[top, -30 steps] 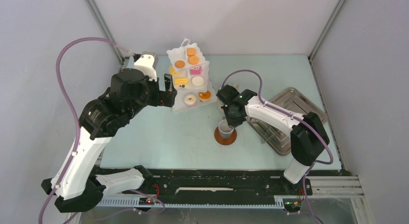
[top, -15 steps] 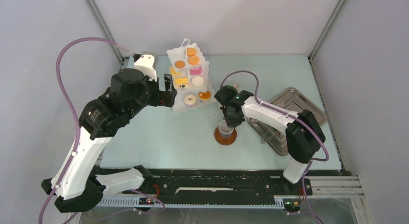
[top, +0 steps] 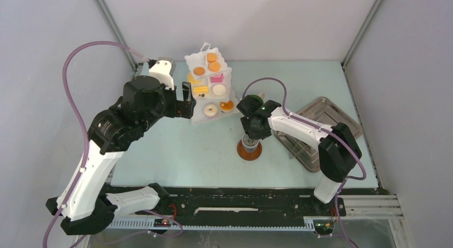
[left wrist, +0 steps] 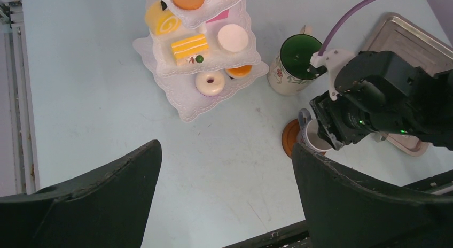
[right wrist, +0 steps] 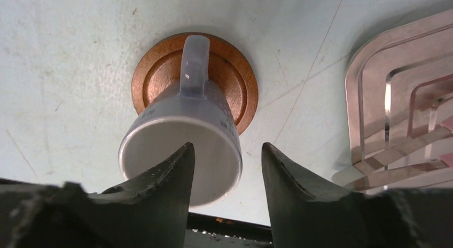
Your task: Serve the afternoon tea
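Note:
A white cup [right wrist: 181,136] stands upright on the brown saucer [right wrist: 235,82], its handle pointing away from the wrist camera. My right gripper [right wrist: 227,146] hangs open just above it, the jaws straddling the cup's rim without gripping it. From above, cup [top: 249,142] and saucer [top: 249,153] lie under the right gripper [top: 251,133]. The white three-tier stand [top: 198,117] holds orange rounds [top: 212,57], a pink cake [top: 216,78] and a white doughnut [top: 211,110]. My left gripper [left wrist: 225,146] is open and empty, held high beside the stand [left wrist: 187,111]. A green-lined mug [left wrist: 295,58] stands right of the stand.
A grey metal tray [top: 328,111] lies at the right, close to the saucer, with thin pinkish tongs [right wrist: 406,152] in it. The black frame rail [top: 224,197] runs along the table's near edge.
My right gripper has opened and let go of the cup, which now stands on the saucer. The right wrist has shifted slightly left. The left arm has not moved.

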You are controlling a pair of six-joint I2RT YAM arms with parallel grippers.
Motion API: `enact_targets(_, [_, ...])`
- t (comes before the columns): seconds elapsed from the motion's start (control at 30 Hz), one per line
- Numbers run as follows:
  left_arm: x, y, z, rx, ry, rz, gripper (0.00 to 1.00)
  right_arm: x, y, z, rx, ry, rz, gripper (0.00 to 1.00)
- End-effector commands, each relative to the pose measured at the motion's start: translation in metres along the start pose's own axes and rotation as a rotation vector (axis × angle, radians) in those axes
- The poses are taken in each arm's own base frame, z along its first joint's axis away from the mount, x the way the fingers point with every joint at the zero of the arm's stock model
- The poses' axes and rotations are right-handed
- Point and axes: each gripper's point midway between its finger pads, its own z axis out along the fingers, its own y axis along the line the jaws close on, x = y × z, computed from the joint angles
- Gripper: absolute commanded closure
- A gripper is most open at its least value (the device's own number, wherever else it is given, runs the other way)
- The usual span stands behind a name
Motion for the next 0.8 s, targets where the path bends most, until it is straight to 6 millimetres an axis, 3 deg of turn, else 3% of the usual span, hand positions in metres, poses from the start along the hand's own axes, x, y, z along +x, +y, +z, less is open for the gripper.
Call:
enact_targets(0.0, [-0.01, 0.001, -0.001, -0.006, -0.025, -0.001, 0.02, -0.026, 0.001, -0.056, -0.046, -0.137, 0.032, 0.45])
enact_targets(0.17, [-0.016, 0.006, -0.001, -0.04, -0.037, -0.02, 0.02, -0.029, -0.02, -0.117, -0.069, -0.265, 0.048, 0.34])
enact_targets(0.4, [-0.049, 0.021, -0.018, -0.111, -0.175, -0.088, 0.02, -0.034, -0.085, -0.241, -0.098, -0.633, 0.161, 0.15])
enact_targets(0.6, [-0.09, 0.039, -0.057, -0.143, -0.379, -0.185, 0.02, -0.01, -0.145, -0.323, 0.038, -0.824, 0.265, 0.09])
enact_targets(0.77, [-0.115, 0.059, -0.106, -0.143, -0.571, -0.331, 0.02, 0.016, -0.177, -0.394, 0.065, -1.013, 0.322, 0.05])
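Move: The small cup, already let go, stands on the brown saucer with its middle about 2 cm left, 1 cm back and 3 cm below the right hand, whose half-open fingers straddle its right rim; the saucer is directly under it. The green mug is some 12 cm ahead and 2 cm left of this hand, the tray's middle about 23 cm right and 6 cm ahead. From the left hand the cup lies roughly 21 cm right, 2 cm ahead and 34 cm below. The small cup is left behind: the right hand draws its fingers straight up off the rim, then sweeps on up and right, ending about 35 cm higher, some 16 cm right and a little back, tipping up by some 50 degrees while its half-open fingers spread nearly full. The left hand, empty and wide open, rises late, also drifting left and tipping up. ##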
